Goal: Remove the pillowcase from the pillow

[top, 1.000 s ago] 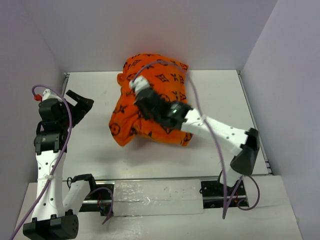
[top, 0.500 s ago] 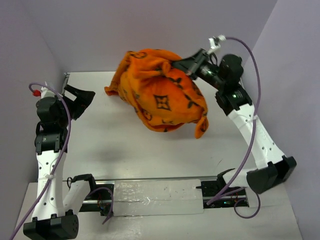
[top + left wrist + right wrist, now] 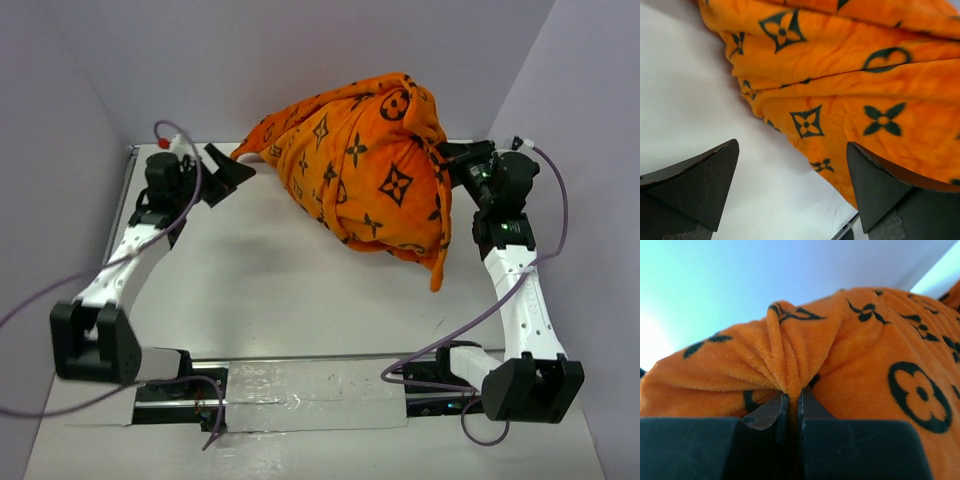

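The orange pillowcase (image 3: 365,165) with dark brown motifs hangs lifted above the back of the table, bulging, one corner dangling down at the right. My right gripper (image 3: 447,165) is shut on a pinched fold of the pillowcase (image 3: 790,365), the fabric bunched between its closed fingers (image 3: 780,412). At the back left my left gripper (image 3: 238,168) stands open, close to the pillowcase's low left corner, and the orange cloth (image 3: 840,100) lies just ahead of its fingers (image 3: 880,180) without touching them. The white pillow is hidden inside the cover.
The white table (image 3: 280,280) stretches below the lifted bundle. Grey walls close in at the back and both sides. A metal rail (image 3: 300,375) with the arm bases runs along the near edge.
The right arm has swung right and raised the pillowcase bundle higher off the table. The left arm has reached forward and right toward the bundle's left corner, still open.
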You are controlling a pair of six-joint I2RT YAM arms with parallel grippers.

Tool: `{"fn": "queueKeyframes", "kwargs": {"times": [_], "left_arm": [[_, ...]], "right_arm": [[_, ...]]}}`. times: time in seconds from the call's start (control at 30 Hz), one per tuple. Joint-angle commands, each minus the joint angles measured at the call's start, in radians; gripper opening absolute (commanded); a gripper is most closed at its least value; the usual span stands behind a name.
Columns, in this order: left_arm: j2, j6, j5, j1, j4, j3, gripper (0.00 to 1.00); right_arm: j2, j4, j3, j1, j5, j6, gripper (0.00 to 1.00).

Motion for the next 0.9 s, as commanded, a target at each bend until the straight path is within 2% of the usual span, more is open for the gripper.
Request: {"fn": "queueKeyframes", "kwargs": {"times": [0.0, 0.07, 0.13, 0.23, 0.3, 0.37, 0.4, 0.43, 0.53, 0.57, 0.6, 0.63, 0.73, 0.8, 0.83, 0.87], "left_arm": [[0.199, 0.021, 0.17, -0.023, 0.257, 0.115, 0.99], [0.297, 0.068, 0.297, -0.04, 0.347, 0.17, 0.99], [0.437, 0.145, 0.342, -0.056, 0.351, 0.263, 0.99], [0.589, 0.266, 0.329, -0.097, 0.348, 0.373, 0.99], [0.702, 0.282, 0.362, -0.117, 0.341, 0.493, 0.99], [0.828, 0.268, 0.392, -0.134, 0.335, 0.584, 0.99], [0.866, 0.263, 0.408, -0.137, 0.332, 0.676, 0.99], [0.942, 0.204, 0.431, -0.142, 0.353, 0.71, 0.99], [1.029, 0.078, 0.54, -0.151, 0.488, 0.808, 0.99], [1.058, 0.054, 0.55, -0.157, 0.531, 0.818, 0.9], [1.066, 0.027, 0.557, -0.16, 0.611, 0.835, 0.42], [1.066, -0.008, 0.551, -0.165, 0.63, 0.845, 0.0], [0.991, -0.008, 0.443, -0.154, 0.642, 0.794, 0.0], [0.824, 0.048, 0.335, -0.142, 0.58, 0.697, 0.0], [0.687, 0.141, 0.207, -0.136, 0.508, 0.666, 0.0], [0.614, 0.186, 0.13, -0.135, 0.466, 0.616, 0.0]], "right_arm": [[0.021, -0.076, 0.036, -0.016, 0.052, -0.001, 0.0], [0.029, -0.085, 0.036, -0.031, 0.043, 0.007, 0.0], [0.046, -0.084, 0.036, -0.059, 0.022, 0.022, 0.0], [0.073, -0.084, 0.04, -0.073, -0.006, 0.012, 0.0], [0.092, -0.093, 0.049, -0.076, -0.021, 0.001, 0.0], [0.106, -0.098, 0.057, -0.077, -0.023, -0.01, 0.0], [0.11, -0.099, 0.059, -0.077, -0.026, -0.015, 0.0], [0.116, -0.113, 0.068, -0.077, -0.027, -0.027, 0.0], [0.133, -0.139, 0.077, -0.077, -0.018, -0.059, 0.0], [0.142, -0.144, 0.077, -0.079, -0.024, -0.064, 0.0], [0.147, -0.145, 0.079, -0.079, -0.024, -0.076, 0.0], [0.152, -0.147, 0.079, -0.079, -0.027, -0.082, 0.0], [0.173, -0.159, 0.098, -0.077, -0.046, -0.126, 0.0], [0.196, -0.209, 0.151, -0.077, -0.053, -0.192, 0.0], [0.201, -0.244, 0.184, -0.077, -0.055, -0.215, 0.0], [0.202, -0.26, 0.197, -0.077, -0.053, -0.231, 0.0]]}}
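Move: The slack left part of the pillowcase, where it will be pinched, lies about 15 cm ahead of the left hand, 15 cm to its right and 9 cm lower. The case's trailing end is some 16 cm ahead of the left hand, 2 cm to its right and 15 cm lower; the bunch in the right fingers is about 46 cm to its right, level in reach and 12 cm higher. From the right hand, the part to pinch is some 15 cm ahead, 32 cm left and 20 cm lower. The pillowcase's slack left part is met by the open left hand, which sweeps forward and right about 15 cm each while sinking some 9 cm, turning roughly 35 degrees clockwise; its fingers then shut on the cloth and it begins to rise, easing back left. The right hand keeps its pinch on the other end, drifting about 4 cm each forward, right and down. ##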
